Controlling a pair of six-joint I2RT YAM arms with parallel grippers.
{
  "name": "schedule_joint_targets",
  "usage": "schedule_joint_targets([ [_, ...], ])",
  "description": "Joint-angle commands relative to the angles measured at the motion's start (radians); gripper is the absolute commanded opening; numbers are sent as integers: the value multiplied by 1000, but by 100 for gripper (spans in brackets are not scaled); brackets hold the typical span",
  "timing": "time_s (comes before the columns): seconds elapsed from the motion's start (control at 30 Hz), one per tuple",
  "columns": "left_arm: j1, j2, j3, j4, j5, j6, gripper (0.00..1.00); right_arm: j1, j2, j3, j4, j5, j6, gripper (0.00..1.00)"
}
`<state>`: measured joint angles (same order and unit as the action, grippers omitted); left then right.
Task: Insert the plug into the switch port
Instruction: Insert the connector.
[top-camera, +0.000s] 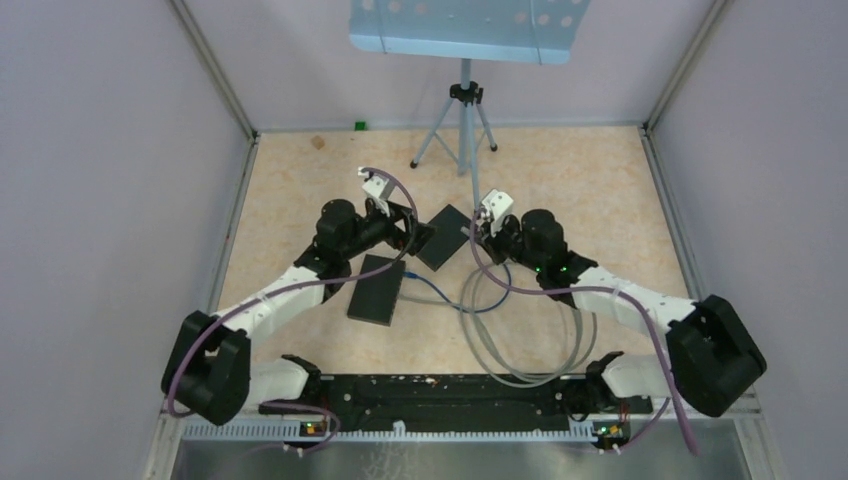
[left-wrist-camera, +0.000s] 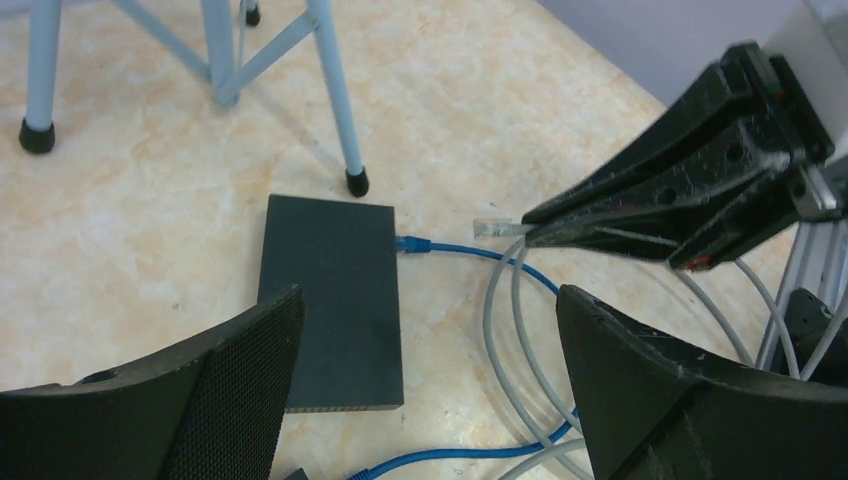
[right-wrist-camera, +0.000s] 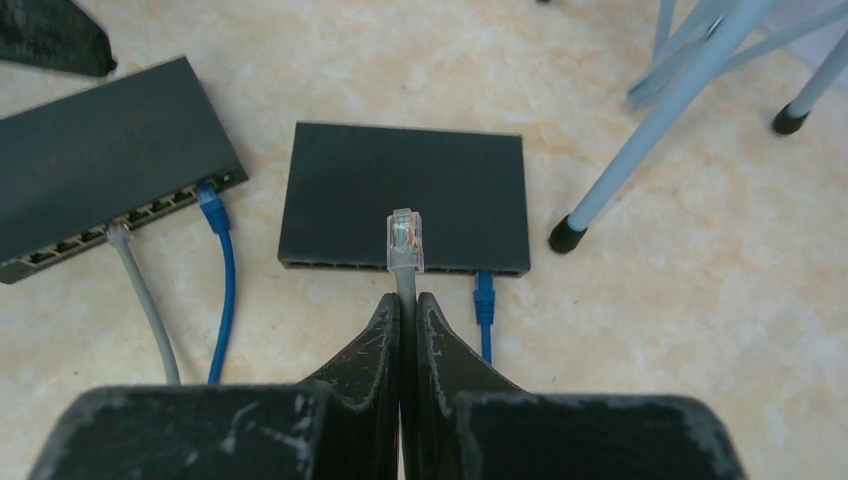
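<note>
My right gripper is shut on a grey cable just behind its clear plug, which sticks out ahead of the fingertips. The plug points at the port row of a flat black switch and hangs a little short of it, not touching. A blue plug sits in a port to its right. From the left wrist, the same plug shows beside the switch, held by the right gripper. My left gripper is open above that switch, holding nothing.
A second black switch lies to the left with a grey and a blue cable plugged in. Grey cable loops lie on the floor between the arms. Tripod legs of a stand rise just behind the switches.
</note>
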<state>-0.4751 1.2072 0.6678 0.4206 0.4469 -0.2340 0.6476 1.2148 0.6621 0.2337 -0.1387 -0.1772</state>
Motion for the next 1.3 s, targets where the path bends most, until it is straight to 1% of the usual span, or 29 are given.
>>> schedule_joint_targets([
  [0.0,34,109,8,193,-49,-122,99,-19,140,-41,265,-121,103,0],
  [0.1,50,204,56,166,-63,-121,99,-19,216,-67,369,-116,124,0],
  [0.23,74,292,72,208,-22,-114,99,-19,270,-159,584,-57,169,0],
  [0.5,95,435,121,231,11,-88,99,6,328,-301,836,79,263,0],
  [0.63,95,501,148,255,61,-90,99,17,401,-291,862,91,266,0],
  [0.83,97,585,231,160,90,-54,99,21,479,-282,917,98,264,0],
  [1.03,99,603,238,142,73,-15,99,21,527,-257,901,100,257,0],
  [1.27,107,606,231,103,47,27,99,21,585,-204,881,59,250,0],
])
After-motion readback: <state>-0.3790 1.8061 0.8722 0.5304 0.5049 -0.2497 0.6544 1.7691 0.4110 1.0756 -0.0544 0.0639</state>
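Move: The switch lies roughly 7 cm ahead of the empty left hand, 3 cm to its right and 20 cm below, with a second switch some 12 cm back and 12 cm left of it. From the right hand, which holds the grey cable's clear plug, the port row facing it is about 4 cm ahead, 4 cm left and 15 cm down. The blue plug in that row is 6 cm straight ahead of the right hand, and the tripod foot 12 cm straight ahead. The right hand keeps its grip on the grey cable and sinks almost straight down, fast at first and then slower, some 13 cm in all, rolling its left side up about 10 degrees and turning slightly clockwise, so the clear plug comes down towards the middle of the switch's port row. Meanwhile the left hand, fingers kept wide open, drops about as far while reaching some 9 cm forward, tipping its fingers down about 15 degrees, and comes to straddle the switch from above, still clear of it. ##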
